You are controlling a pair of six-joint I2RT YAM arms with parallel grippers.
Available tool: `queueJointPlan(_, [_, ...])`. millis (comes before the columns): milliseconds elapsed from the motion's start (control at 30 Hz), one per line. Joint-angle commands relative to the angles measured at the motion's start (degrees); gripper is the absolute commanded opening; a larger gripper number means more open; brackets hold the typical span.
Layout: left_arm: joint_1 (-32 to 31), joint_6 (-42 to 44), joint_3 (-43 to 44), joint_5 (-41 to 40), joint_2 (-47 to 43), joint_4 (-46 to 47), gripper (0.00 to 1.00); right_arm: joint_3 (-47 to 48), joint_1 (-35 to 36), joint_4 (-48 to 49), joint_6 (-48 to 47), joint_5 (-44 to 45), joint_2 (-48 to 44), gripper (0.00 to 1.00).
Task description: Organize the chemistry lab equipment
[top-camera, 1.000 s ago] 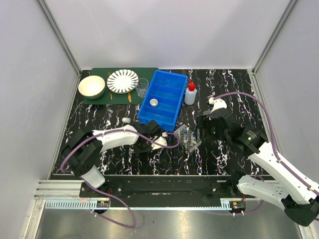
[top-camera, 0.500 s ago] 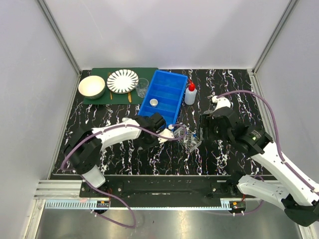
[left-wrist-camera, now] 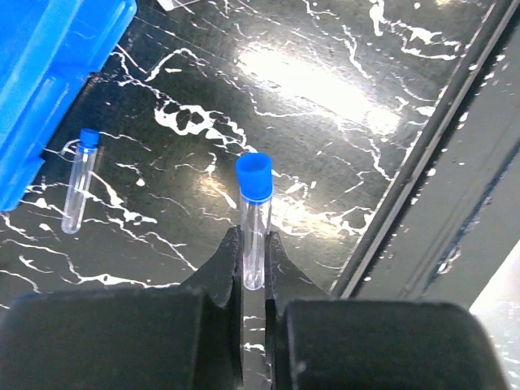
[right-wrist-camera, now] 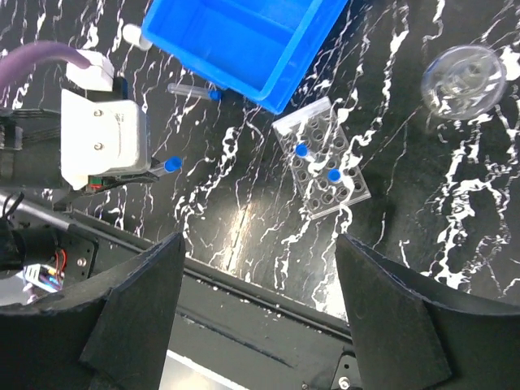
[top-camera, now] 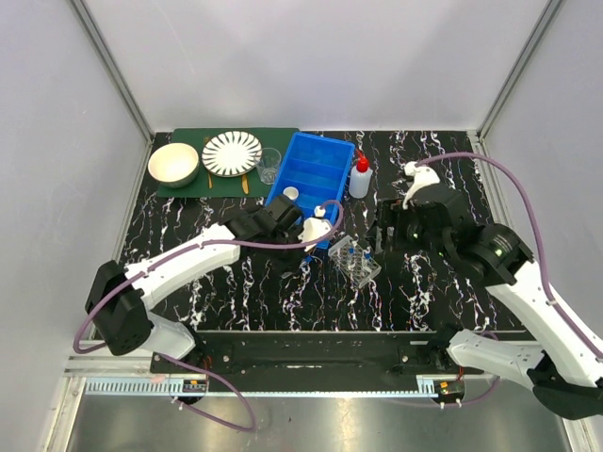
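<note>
My left gripper (left-wrist-camera: pixel 253 244) is shut on a clear blue-capped tube (left-wrist-camera: pixel 254 207), held upright above the dark table. In the top view the left gripper (top-camera: pixel 311 247) hangs just left of the clear tube rack (top-camera: pixel 356 262). Two capped tubes stand in the rack (right-wrist-camera: pixel 322 158). Another tube (left-wrist-camera: pixel 80 183) lies flat beside the blue bin (left-wrist-camera: pixel 49 73). My right gripper (right-wrist-camera: pixel 260 244) is wide open and holds nothing, high above the rack; from the top it (top-camera: pixel 384 235) sits to the rack's right. The squeeze bottle (top-camera: pixel 359 177) stands right of the bin, and the beaker (top-camera: pixel 268 165) left of it.
The blue bin (top-camera: pixel 311 184) holds a small white round lid (top-camera: pixel 290 194). A striped plate (top-camera: pixel 232 153) and cream bowl (top-camera: pixel 173 164) rest on a green mat at the back left. A clear round piece (right-wrist-camera: pixel 465 80) lies right of the rack. A black rail (left-wrist-camera: pixel 455 162) borders the table's near edge.
The left gripper closed on the tube and rose with it, moving right and back toward the rack. The right gripper drifted slightly back, still open.
</note>
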Motion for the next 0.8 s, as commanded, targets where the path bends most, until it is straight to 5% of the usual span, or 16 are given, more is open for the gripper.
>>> queueJointPlan(0, [0.74,-7.74,1.13,4.59,-3.46,2.50,0.00,1.60,0.37,1.21,0.96,-6.28,3.02,0.79])
queueJointPlan(767, [1.89,-14.00,-7.92,8.72,-19.90,16.14,0.00,-0.25,1.95,18.97,7.20,-28.17,20.16,0.74])
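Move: The left hand holds a test tube; the right gripper it is bound for is about 20 cm to its right, 16 cm higher and 2 cm farther out. Beneath the left hand, the rack sits some 13 cm right and 1 cm ahead, and a loose tube 6 cm left and 4 cm ahead. From the empty right hand, the held tube is about 20 cm left, 2 cm back and 16 cm down, the rack 7 cm left and 1 cm back. The open right hand swings about 12 cm left, sinking, towards the tube the left raises some 8 cm. ##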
